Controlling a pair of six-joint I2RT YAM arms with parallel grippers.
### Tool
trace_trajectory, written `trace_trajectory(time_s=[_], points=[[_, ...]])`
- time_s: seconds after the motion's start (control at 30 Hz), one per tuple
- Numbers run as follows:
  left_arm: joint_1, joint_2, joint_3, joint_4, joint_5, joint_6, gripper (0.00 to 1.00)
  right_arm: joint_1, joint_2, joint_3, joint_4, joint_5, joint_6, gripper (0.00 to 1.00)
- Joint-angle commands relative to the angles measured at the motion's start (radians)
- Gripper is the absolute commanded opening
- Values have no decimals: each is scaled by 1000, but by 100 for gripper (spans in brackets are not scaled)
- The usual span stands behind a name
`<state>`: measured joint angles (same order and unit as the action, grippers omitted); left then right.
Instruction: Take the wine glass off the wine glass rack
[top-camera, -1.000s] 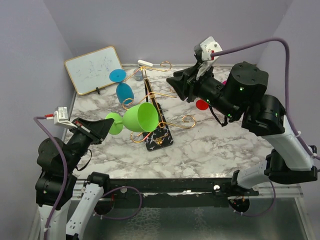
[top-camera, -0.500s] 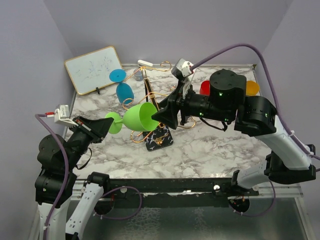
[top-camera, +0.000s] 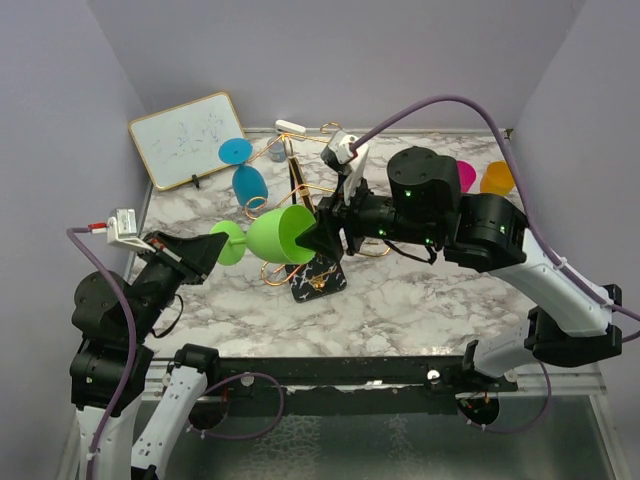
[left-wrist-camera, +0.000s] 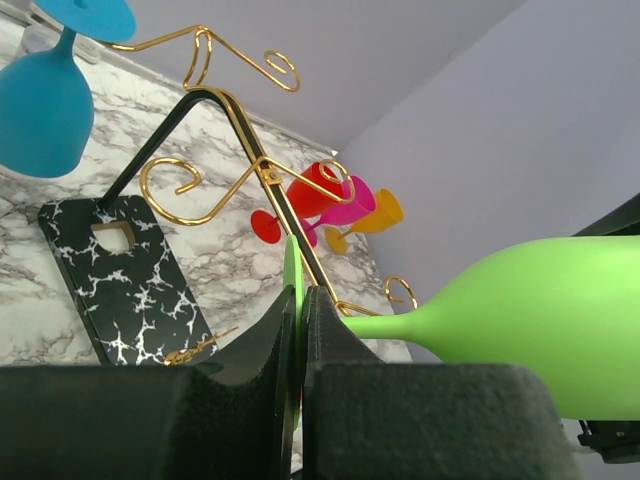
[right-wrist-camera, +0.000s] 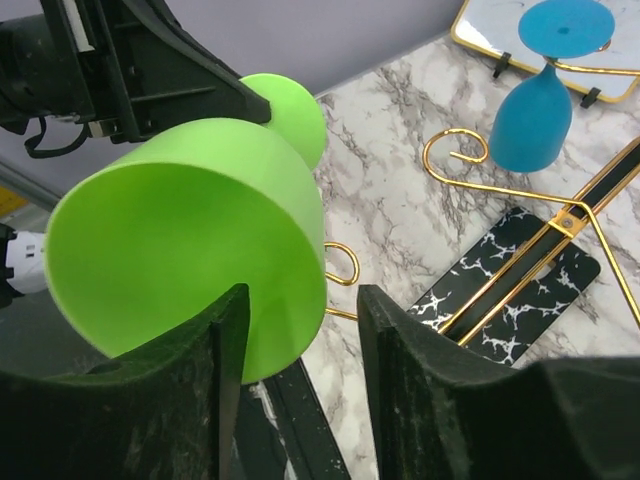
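A green wine glass lies sideways in the air beside the gold wire rack, whose black speckled base stands on the table. My left gripper is shut on the glass's foot, whose disc sits edge-on between the jaws in the left wrist view. My right gripper is open at the bowl's mouth. In the right wrist view the gripper straddles the rim of the green glass, with one finger in front of the opening. A blue wine glass hangs on the rack's far arm.
A framed whiteboard leans at the back left. Pink and orange glasses lie at the back right; a red one shows beside them in the left wrist view. Purple walls close in on three sides.
My right arm has swung from the back right leftward and down to the green glass's mouth, jaws open. The left arm and the green glass have stayed where they were.
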<state>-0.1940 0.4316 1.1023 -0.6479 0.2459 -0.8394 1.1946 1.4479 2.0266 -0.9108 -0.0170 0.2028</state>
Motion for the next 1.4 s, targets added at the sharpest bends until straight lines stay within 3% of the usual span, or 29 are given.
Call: trace_trajectory(time_s=[0.0,0.03,0.07,0.17,0.27,0.33,0.4,0.5,0.7,0.8,1.0,1.07,1.37], points=[[-1,-22,-13,77,47,-12,0,2,34,-20,47,1,14,35],[-1,-21,-14,78,47,-12,0,1,37,-21,50,10,18,14],[-1,-21,-14,76,46,-11,0,2,38,-20,53,29,28,3],[-1,-16,-6,55,34,-9,2,2,21,-26,71,89,46,1],[-1,-5,6,19,1,-4,41,1,-49,-67,127,158,63,1],[0,2,11,-2,-19,-4,55,2,-102,-98,160,227,70,1],[-1,9,12,-18,-36,-2,62,2,-154,-117,178,310,73,1],[-1,17,10,-31,-54,3,64,1,-221,-135,172,469,49,1],[-1,41,1,-17,-55,20,64,1,-281,-181,134,963,-85,1],[-1,59,0,2,-46,27,64,2,-302,-268,279,1145,-274,1],[0,108,0,31,-34,38,64,-24,-331,-404,769,1264,-711,1],[-1,128,0,41,-22,43,63,-25,-314,-399,861,1269,-797,1],[-1,166,15,55,-14,54,62,-106,-92,-223,806,1185,-905,1]])
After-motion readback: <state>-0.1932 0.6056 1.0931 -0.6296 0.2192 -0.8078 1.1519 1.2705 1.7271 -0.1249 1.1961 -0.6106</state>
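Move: The green wine glass is in the left hand, pinched by its foot. It lies on its side in the air, with its middle about 7 cm to that hand's right, level and abreast. From the open right hand, which already straddles the rim wall, its middle is about 7 cm left and 1 cm back. From the right hand, the blue glass hangs some 18 cm ahead, 18 cm left and 10 cm lower; the rack's near arm is roughly 6 cm ahead, 2 cm left and 13 cm below. The green glass changes hands: the right fingers shut on its rim wall, then the left fingers open and let go of the foot. The right hand swings the glass away from the left, about 20 cm right and 13 forward, rising after a small dip and turning clockwise some 65 degrees as it tips up. The emptied left hand eases about 5 cm forward, sinking a little. ##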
